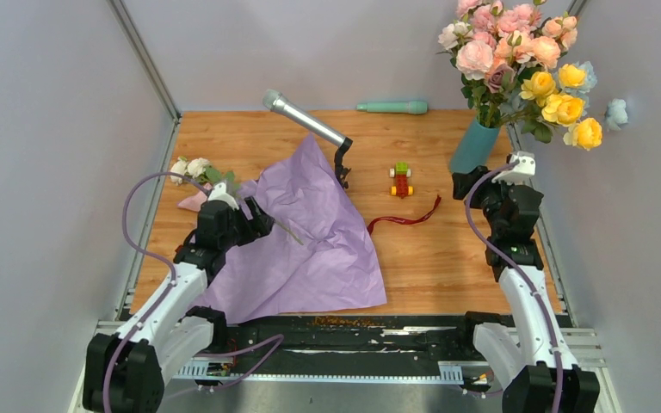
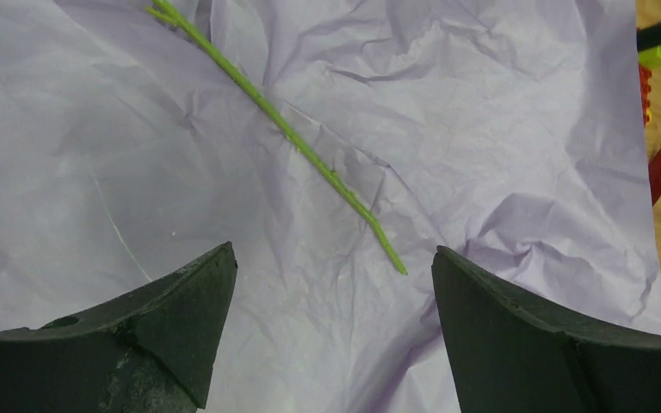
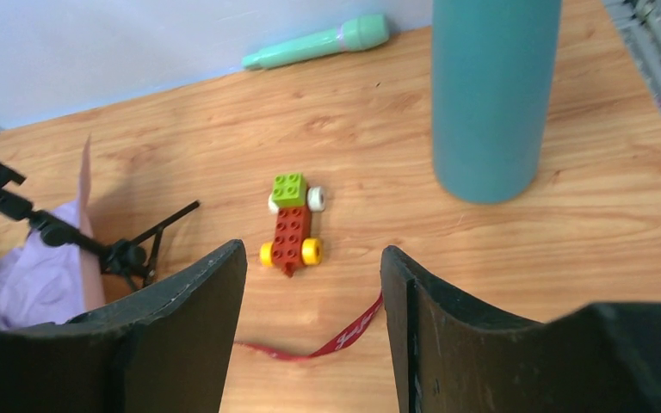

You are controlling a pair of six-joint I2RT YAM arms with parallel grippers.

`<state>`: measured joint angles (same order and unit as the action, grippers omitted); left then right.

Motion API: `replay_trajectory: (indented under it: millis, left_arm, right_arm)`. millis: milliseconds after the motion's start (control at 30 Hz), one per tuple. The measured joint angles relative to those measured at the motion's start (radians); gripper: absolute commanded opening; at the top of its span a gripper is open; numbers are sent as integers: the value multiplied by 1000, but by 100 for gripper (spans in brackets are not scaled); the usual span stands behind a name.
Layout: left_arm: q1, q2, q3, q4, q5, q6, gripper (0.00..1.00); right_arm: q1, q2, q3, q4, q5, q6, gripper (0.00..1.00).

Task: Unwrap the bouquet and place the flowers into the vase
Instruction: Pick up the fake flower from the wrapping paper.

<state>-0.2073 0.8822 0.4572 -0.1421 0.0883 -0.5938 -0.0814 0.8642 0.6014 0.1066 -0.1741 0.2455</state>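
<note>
The teal vase [image 1: 474,146] [image 3: 491,95] stands at the back right and holds pink, peach and yellow flowers [image 1: 516,52]. The lilac wrap paper [image 1: 310,241] [image 2: 482,129] lies unfolded on the table. Two cream flower [image 1: 188,166] heads lie at its left edge, and a thin green stem [image 2: 284,129] runs across the paper. My left gripper [image 1: 260,217] [image 2: 334,258] hovers open over the paper, the stem's end just ahead of its fingers. The dark red ribbon [image 1: 404,221] [image 3: 336,344] lies loose on the wood. My right gripper [image 1: 460,183] [image 3: 314,254] is open and empty, beside the vase.
A microphone [image 1: 305,120] on a black stand [image 1: 342,163] [image 3: 77,232] leans over the paper's far corner. A small brick toy car [image 1: 401,180] [image 3: 294,219] sits mid-table. A mint-green rod [image 1: 392,107] [image 3: 318,47] lies by the back wall. A pale blue bloom [image 1: 617,112] hangs right of the vase.
</note>
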Motion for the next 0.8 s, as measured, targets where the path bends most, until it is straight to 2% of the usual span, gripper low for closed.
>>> replay_trajectory:
  millis: [67, 167, 433, 800]
  left_arm:
    - [0, 34, -19, 56, -10, -44, 85]
    - [0, 102, -32, 151, -32, -113, 74]
    - [0, 224, -63, 346, -69, -229, 63]
    - [0, 379, -62, 472, -105, -254, 59]
  right_arm:
    - [0, -19, -6, -31, -22, 19, 59]
    - [0, -35, -21, -92, -63, 50, 58]
    - [0, -36, -32, -163, -133, 74, 59]
    - [0, -34, -32, -176, -153, 76, 59]
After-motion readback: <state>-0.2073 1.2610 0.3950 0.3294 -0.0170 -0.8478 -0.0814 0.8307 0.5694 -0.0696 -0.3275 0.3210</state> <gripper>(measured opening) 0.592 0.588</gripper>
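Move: From the left hand, the flower stem's near part lies about 7 cm ahead, 1 cm to the right and 8 cm below. Its white blooms are some 16 cm ahead and 13 cm left; the purple paper's middle is roughly 2 cm back and 7 cm right, and the microphone stand's foot about 12 cm ahead and 17 cm right. From the right hand, that stem part is some 46 cm left, about level fore and aft and 21 cm below. Forward about 5.5 cm and down some 4 cm, the empty left hand closes in on the stem on the paper, sinking more at the end; it turns slightly counter-clockwise, dips its left side and narrows its fingers to just over half open. The right hand, part-open and empty, eases down, back and left away from the vase, tipping down. ##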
